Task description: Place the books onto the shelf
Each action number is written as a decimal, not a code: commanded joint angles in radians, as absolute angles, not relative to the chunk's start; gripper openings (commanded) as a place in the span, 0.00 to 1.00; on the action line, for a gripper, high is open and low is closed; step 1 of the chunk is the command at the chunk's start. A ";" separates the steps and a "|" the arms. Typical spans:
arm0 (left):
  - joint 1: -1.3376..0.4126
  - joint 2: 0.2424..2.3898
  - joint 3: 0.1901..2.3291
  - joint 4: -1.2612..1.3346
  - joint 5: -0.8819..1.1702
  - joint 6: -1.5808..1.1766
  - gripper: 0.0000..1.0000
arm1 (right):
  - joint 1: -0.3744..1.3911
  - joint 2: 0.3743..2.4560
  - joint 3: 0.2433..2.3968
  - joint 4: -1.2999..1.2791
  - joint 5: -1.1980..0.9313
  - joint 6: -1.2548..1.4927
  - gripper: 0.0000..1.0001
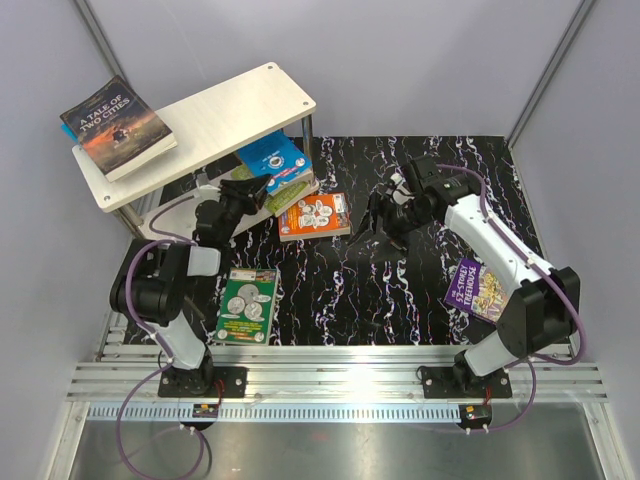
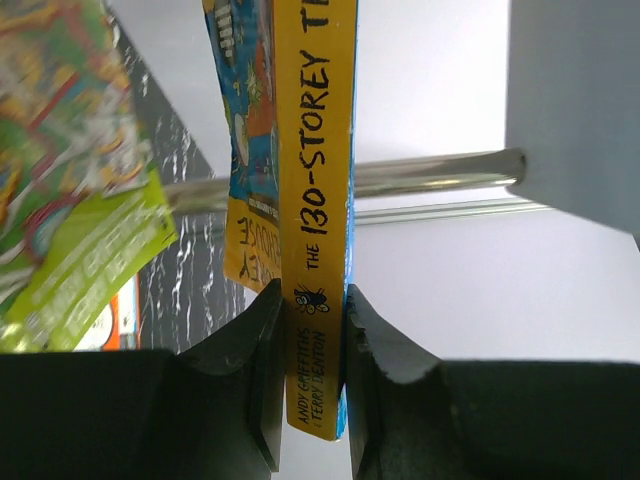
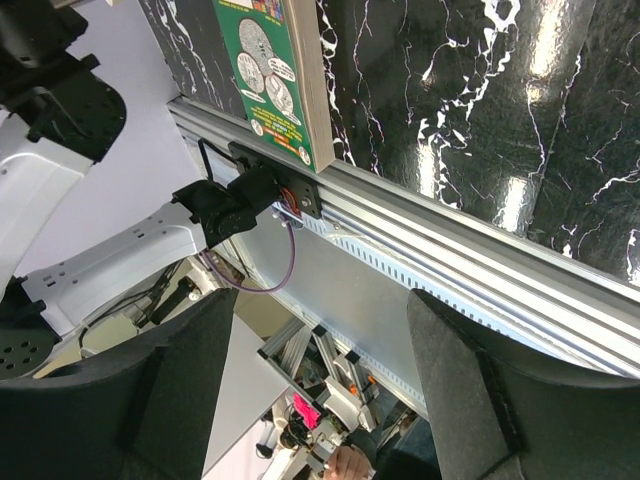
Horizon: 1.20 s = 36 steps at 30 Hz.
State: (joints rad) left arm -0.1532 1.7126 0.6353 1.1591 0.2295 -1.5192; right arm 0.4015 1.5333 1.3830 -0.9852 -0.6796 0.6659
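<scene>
The shelf point(image 1: 225, 115) stands at the far left, with the dark "A Tale of Two Cities" book point(image 1: 118, 127) on its top board. At the lower tier, my left gripper point(image 1: 243, 192) is shut on the yellow spine of a blue "130-Storey Treehouse" book point(image 2: 315, 200), which rests over a green-edged book point(image 1: 297, 186). The left gripper point(image 2: 313, 400) has both jaws pressed against that spine. An orange book point(image 1: 315, 217), a green book point(image 1: 247, 305) and a purple book point(image 1: 477, 288) lie flat on the table. My right gripper point(image 1: 378, 222) hovers open and empty over the table's middle.
The black marbled mat point(image 1: 400, 300) covers the table. A steel shelf post point(image 2: 430, 172) crosses behind the held book. In the right wrist view the right gripper point(image 3: 320, 400) faces the aluminium rail point(image 3: 450, 260) at the near edge, with the green book point(image 3: 270, 70) above it.
</scene>
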 commanded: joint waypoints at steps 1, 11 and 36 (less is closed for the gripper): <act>-0.143 1.706 0.730 1.208 0.252 -1.463 0.00 | 0.411 1.545 1.434 -0.968 -0.696 0.650 0.77; -0.143 1.655 0.762 0.888 0.204 -1.387 0.00 | 0.410 1.548 1.407 -0.937 -0.715 0.664 0.75; -0.138 1.516 1.043 -0.044 0.114 -1.169 0.71 | 0.410 1.494 1.368 -0.923 -0.730 0.676 0.74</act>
State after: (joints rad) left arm -0.1444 1.5929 0.9775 0.0658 0.1486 -1.2270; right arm 0.4015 1.5372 1.3762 -0.9550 -0.7013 0.6704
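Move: My left hand already pinches the blue 130-Storey book by its spine, under the upper shelf. The green treehouse book on the lower shelf lies some 4 cm ahead, 1 cm right and about 8 cm below that hand. The orange book is about 4 cm back, 11 cm right and 16 cm down; the shelf's right post stands roughly 3 cm ahead and 11 cm right, at hand height. From my right hand, the green book is about 18 cm ahead, 21 cm left and 8 cm below. I lower the blue book some 7 cm with my left hand onto the green one, tipping the fingers down about 30 degrees and rolling the hand's left side up about 20. Then I open my fingers, creeping 2 cm farther in as they start to part, and draw back about 3 cm and slightly left, clear of the spine. ##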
